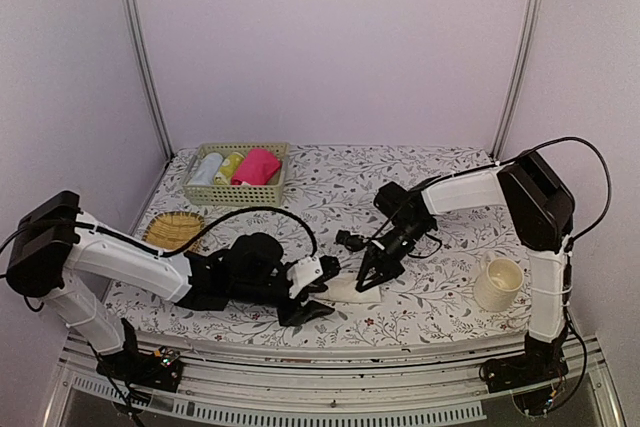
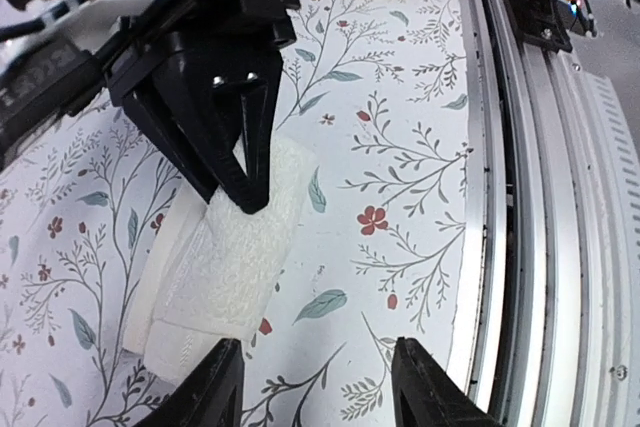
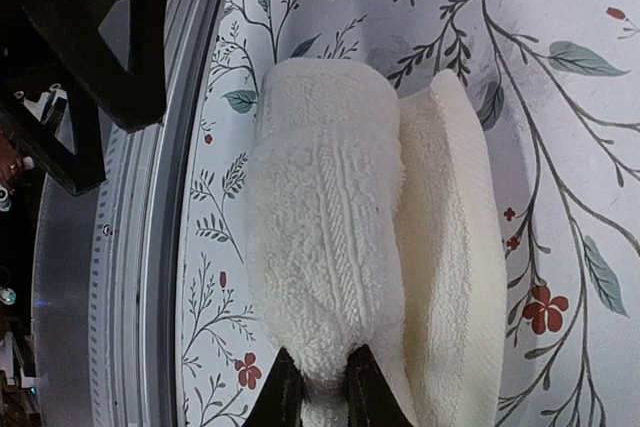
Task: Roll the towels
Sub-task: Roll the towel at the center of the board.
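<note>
A cream-white towel [image 1: 352, 290] lies partly rolled on the flowered tablecloth near the front edge. My right gripper [image 1: 366, 280] comes down on it from behind and is shut on a pinch of the top fold [image 3: 325, 247]; its fingertips [image 3: 285, 387] squeeze the terry cloth. In the left wrist view that gripper [image 2: 248, 197] presses into the towel [image 2: 230, 267]. My left gripper [image 2: 318, 372] stands open just in front of the towel's near end with nothing between its fingers; it hovers over the towel's left end [image 1: 322, 292]. A pink towel [image 1: 257, 165] lies rolled in the basket.
A green-tan basket [image 1: 236, 194] at the back left holds the pink roll with a pale and a yellow-green roll. A woven straw mat [image 1: 172, 229] lies to the left. A cream mug [image 1: 497, 284] stands at the right. The metal rail [image 2: 530, 197] runs along the table's front edge.
</note>
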Available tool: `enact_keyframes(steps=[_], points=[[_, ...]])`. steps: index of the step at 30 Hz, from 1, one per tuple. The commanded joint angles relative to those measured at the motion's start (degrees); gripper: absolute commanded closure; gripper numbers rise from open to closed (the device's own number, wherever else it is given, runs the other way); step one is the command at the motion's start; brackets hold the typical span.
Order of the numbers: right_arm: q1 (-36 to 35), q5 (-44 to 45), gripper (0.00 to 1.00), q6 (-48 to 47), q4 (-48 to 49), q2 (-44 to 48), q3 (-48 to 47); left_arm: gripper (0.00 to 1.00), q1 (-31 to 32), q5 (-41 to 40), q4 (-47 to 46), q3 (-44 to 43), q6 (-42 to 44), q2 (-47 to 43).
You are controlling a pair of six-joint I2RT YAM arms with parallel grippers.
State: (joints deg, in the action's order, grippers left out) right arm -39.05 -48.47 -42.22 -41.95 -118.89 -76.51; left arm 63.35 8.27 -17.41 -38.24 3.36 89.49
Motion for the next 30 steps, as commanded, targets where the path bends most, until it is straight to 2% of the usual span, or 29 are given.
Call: enact_keyframes(steps=[1, 12, 30], points=[[0.54, -3.86, 0.93, -0.89, -10.99, -6.08, -1.79, 0.46, 3.11, -9.99, -0.43, -1.93, 8.99, 1.82], [1.05, -7.38, 0.93, -2.83, -16.48, -9.79, -4.01, 0.44, 9.59, -19.57, 7.41, -12.81, 21.83, 13.82], [1.83, -10.87, 0.93, -4.35, -20.46, -12.87, -6.10, 0.46, 12.15, -24.66, 11.37, -19.91, 26.88, 22.64]])
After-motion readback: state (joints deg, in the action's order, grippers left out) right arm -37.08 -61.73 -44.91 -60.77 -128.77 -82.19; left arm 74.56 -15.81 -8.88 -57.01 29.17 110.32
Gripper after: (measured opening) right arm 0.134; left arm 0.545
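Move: The white towel roll lies about 4 cm to the right of the left gripper, 3 cm farther out and some 6 cm below it. The right fingers are already shut on the roll, 3 cm to the right of its middle, so from the right hand the roll's middle is 3 cm to the left, level fore and aft and about 1 cm lower. The cup stands about 27 cm to the right of the right hand, 2 cm nearer the base and 3 cm higher. Bring the left gripper right and down by about 6 cm each way onto the towel roll beside the right fingers, fingers kept half open, steepening and rolling the wrist so the pads come down on either side of the roll. Meanwhile keep the roll pinched in the right gripper, draw it back about 3 cm towards the base and swing those fingertips baseward some 25 degrees. ##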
